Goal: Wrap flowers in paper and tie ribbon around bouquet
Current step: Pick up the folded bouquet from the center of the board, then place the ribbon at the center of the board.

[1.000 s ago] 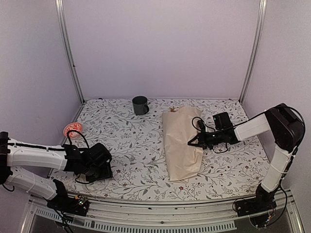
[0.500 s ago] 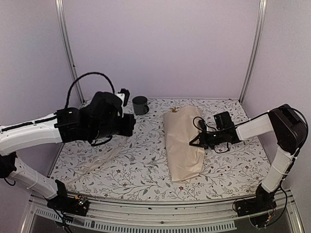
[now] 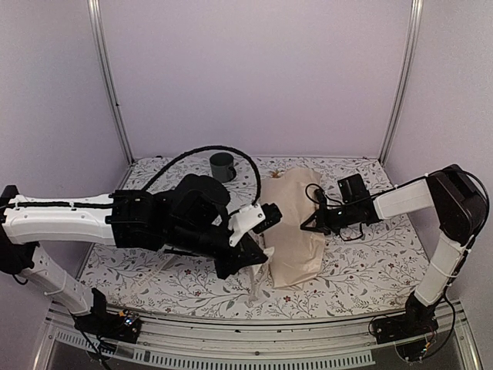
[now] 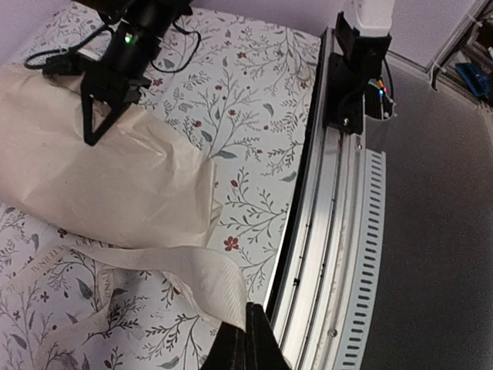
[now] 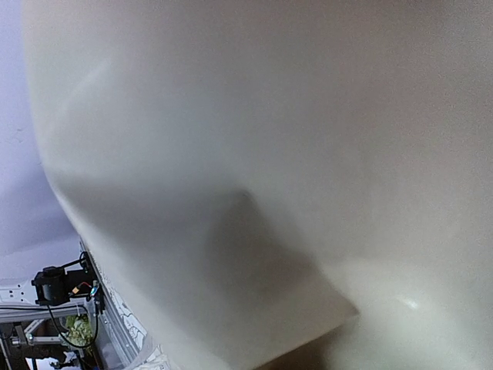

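The bouquet (image 3: 291,223) lies along the table as a cream paper (image 4: 100,181) bundle. A bit of the yellow flowers (image 3: 274,175) peeks out at its far end. My left gripper (image 3: 260,258) hangs over the bundle's near left corner, shut on the end of the cream-white ribbon (image 4: 196,270). The ribbon (image 3: 253,284) trails back over the table to the left. The right gripper (image 3: 306,224) has its jaws closed and its tips resting on the paper's right side (image 4: 91,137). Its wrist view shows mostly paper (image 5: 293,154).
A dark grey mug (image 3: 223,166) stands at the back of the floral table cloth (image 3: 354,270). The table's metal front rail (image 4: 339,231) runs just beside my left gripper. The right arm's base (image 4: 358,69) stands on that rail.
My left arm has swung from the near left corner up and across to the bouquet's near end, its gripper shutting on the ribbon and pulling it along. The right arm has stayed put.
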Action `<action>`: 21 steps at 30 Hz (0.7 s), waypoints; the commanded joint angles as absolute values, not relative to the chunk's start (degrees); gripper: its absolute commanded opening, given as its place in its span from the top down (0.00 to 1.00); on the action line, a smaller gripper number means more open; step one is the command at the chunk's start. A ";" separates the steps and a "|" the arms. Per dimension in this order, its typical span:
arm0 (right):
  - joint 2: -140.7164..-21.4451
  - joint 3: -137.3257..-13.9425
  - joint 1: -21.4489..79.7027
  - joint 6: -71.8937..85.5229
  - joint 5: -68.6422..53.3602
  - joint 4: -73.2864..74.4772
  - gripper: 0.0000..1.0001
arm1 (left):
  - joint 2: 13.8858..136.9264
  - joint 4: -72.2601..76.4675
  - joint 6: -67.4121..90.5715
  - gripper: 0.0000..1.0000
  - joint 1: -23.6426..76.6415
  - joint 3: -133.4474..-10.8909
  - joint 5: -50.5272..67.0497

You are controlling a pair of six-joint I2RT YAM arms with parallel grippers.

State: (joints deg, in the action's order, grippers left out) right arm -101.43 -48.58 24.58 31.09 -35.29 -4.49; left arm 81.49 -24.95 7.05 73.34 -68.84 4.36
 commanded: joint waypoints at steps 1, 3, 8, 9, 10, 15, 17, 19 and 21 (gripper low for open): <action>-100.08 -51.50 24.07 28.42 -33.43 -1.94 1.00 | 78.94 -28.70 5.03 1.00 73.96 -65.51 10.44; -100.00 -53.06 23.92 28.16 -33.40 -0.60 1.00 | 78.94 -31.25 6.25 1.00 73.55 -62.47 9.23; -98.89 -57.05 23.34 27.10 -32.54 3.46 1.00 | 86.96 -35.12 8.57 1.00 73.60 -57.67 7.38; -99.00 -57.46 23.05 27.06 -32.61 4.01 1.00 | 89.08 -34.44 7.96 1.00 73.73 -57.50 7.90; -99.09 -57.69 22.89 27.00 -32.56 4.46 1.00 | 90.94 -33.51 7.13 0.96 73.82 -57.67 8.17; -100.07 -58.21 22.56 26.68 -32.37 5.51 1.00 | 93.78 -30.29 0.56 0.29 73.30 -62.04 12.16; -100.43 -58.50 22.46 26.65 -32.02 5.70 1.00 | 92.72 -28.51 -1.71 0.22 72.18 -63.43 16.20; -100.52 -58.82 22.43 26.63 -31.56 5.88 1.00 | 91.06 -25.55 -2.75 0.18 69.58 -64.00 21.31; -100.61 -59.09 22.26 26.63 -31.25 6.05 1.00 | 90.02 -20.27 -1.12 0.13 65.36 -63.13 22.64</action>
State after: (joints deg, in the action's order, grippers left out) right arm -101.10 -56.80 22.70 27.79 -32.29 6.02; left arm 93.80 -29.61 0.71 71.42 -61.80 15.38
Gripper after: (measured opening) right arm 0.038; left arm 0.840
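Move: My left hand holds the ribbon shut in its fingers, some 22 cm above the table. The bare stretch of near table edge I take it to lies about 4 cm back and 5 cm to the left. From that hand, the bouquet's middle is roughly 19 cm ahead, 12 cm right and 18 cm lower. My right hand already grips the paper; the bouquet's middle is about 5 cm to its left and 2 cm back. The mug stands about 17 cm ahead and 38 cm left of the right hand. I drop my left hand fast, about 17 cm down towards the near table edge, drifting some 6 cm left and a little back, with the fingers tipping about 30 degrees further down. Low over the edge I open wide and let go of the ribbon, then start rising and swing back to the right. Meanwhile my right hand keeps its pinch on the bouquet and shifts it about 3 cm forward and slightly up. ##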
